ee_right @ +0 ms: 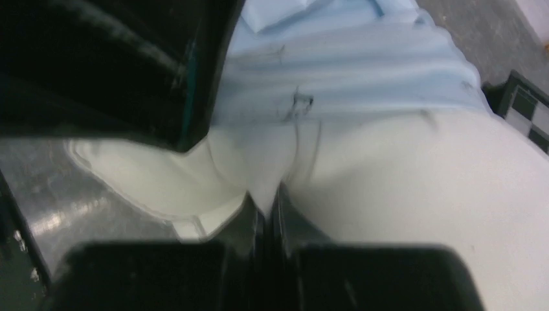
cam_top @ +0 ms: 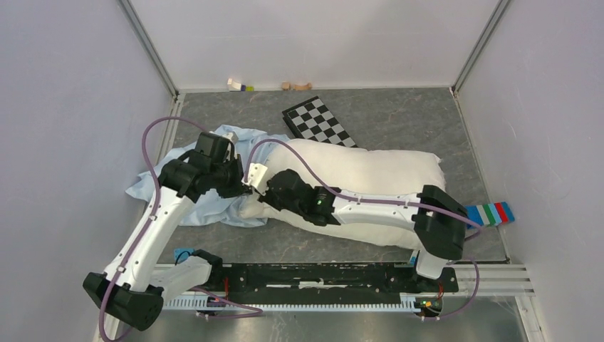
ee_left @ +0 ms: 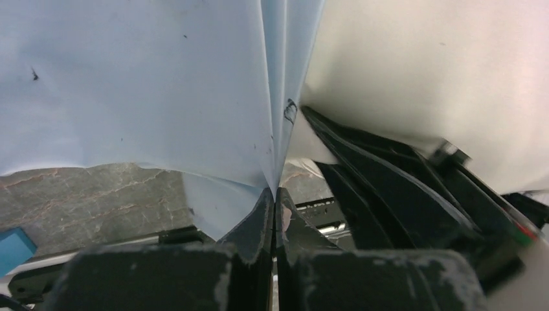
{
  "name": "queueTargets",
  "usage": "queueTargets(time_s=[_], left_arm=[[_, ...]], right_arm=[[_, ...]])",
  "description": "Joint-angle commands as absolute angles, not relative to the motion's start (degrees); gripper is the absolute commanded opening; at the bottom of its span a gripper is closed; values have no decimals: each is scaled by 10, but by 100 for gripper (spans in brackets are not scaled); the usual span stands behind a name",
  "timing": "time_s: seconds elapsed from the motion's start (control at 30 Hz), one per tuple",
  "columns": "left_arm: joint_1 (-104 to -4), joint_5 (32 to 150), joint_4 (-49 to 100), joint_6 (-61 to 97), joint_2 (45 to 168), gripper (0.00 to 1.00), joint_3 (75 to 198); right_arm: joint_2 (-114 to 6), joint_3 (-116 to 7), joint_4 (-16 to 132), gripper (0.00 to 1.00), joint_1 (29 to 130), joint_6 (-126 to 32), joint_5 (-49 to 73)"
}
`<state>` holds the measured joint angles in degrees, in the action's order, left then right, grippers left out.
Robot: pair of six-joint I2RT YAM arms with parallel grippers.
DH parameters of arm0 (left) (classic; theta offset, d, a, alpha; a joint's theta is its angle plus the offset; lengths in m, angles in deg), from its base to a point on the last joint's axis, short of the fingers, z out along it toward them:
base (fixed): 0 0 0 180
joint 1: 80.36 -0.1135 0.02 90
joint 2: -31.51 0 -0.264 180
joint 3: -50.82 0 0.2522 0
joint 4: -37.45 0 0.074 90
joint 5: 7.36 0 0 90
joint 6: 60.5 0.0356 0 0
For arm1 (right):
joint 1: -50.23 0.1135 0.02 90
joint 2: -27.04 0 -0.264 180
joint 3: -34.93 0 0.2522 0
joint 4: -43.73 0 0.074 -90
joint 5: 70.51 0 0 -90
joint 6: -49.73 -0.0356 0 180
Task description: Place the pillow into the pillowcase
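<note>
The cream-white pillow [cam_top: 370, 174] lies across the middle of the table, its left end against the light-blue pillowcase [cam_top: 153, 187]. My left gripper [cam_top: 241, 182] is shut on a fold of the pillowcase [ee_left: 162, 84], which rises from between its fingertips in the left wrist view. My right gripper [cam_top: 265, 191] is shut on a pinch of the pillow's fabric [ee_right: 401, 175] near its left end. In the right wrist view the pillowcase [ee_right: 336, 58] lies just beyond the pillow's end. The two grippers are close together.
A black-and-white checkerboard panel [cam_top: 318, 122] lies behind the pillow. Small blocks [cam_top: 239, 85] sit at the back wall. A striped coloured strip [cam_top: 491, 212] lies at the right edge. White walls enclose the table.
</note>
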<state>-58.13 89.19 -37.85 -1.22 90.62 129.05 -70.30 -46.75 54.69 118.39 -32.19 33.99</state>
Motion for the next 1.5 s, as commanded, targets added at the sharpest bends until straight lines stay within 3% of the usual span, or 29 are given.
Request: queueTargets(time_s=[0.0, 0.27, 0.6, 0.8, 0.97, 1.17, 1.2, 1.3, 1.33, 1.47], left_arm=[[-579, 980, -495, 16, 888, 2, 1360], [-579, 969, -549, -45, 861, 2, 1441], [-579, 961, -490, -90, 833, 2, 1298], [-578, 1046, -456, -126, 835, 2, 1304], [-574, 1156, -352, -267, 828, 2, 1390], [-575, 1081, -276, -299, 853, 2, 1340], [-576, 1070, -251, -298, 856, 2, 1308], [-576, 1038, -195, -287, 868, 2, 1243], [-576, 1029, -185, -283, 875, 2, 1230], [-576, 1019, -146, -253, 894, 2, 1196]], right_arm=[[-758, -515, 551, 0, 1148, -421, 406], [-760, -456, 485, 0, 1134, -502, 405], [-607, -408, 421, 0, 1126, -545, 442], [-655, -472, 433, 0, 1128, -544, 434], [-701, -396, 345, 0, 1137, -590, 397], [-658, -289, 277, 0, 1159, -635, 359], [-641, -278, 279, 4, 1159, -639, 354], [-590, -254, 303, 50, 1159, -640, 355], [-570, -250, 317, 60, 1159, -640, 363], [-515, -265, 395, 73, 1159, -632, 411]])
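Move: The left hand already pinches the pillowcase's rim. The pillow it is drawn over has its middle some 24 cm to the right, level fore and aft and about 8 cm lower, while its near-left corner lies about 4 cm back and almost straight below. The right hand still pinches the pillow's left end. From there the pillowcase's middle is roughly 14 cm left, 3 cm ahead and 10 cm down, and the chessboard some 18 cm ahead and 15 cm right. Keeping its pinch on the rim, the left hand bobs up and down while drawing back about 5 cm, then swings up and to the right along the pillow, returns forward and drops, the fingers rolling some 25 degrees to point more to the right. The right hand keeps its grip on the pillow as it dips, lifts about 8 cm, sinks again and turns roughly 30 degrees, then opens, lets go of the pillow and pulls back and to the right. ##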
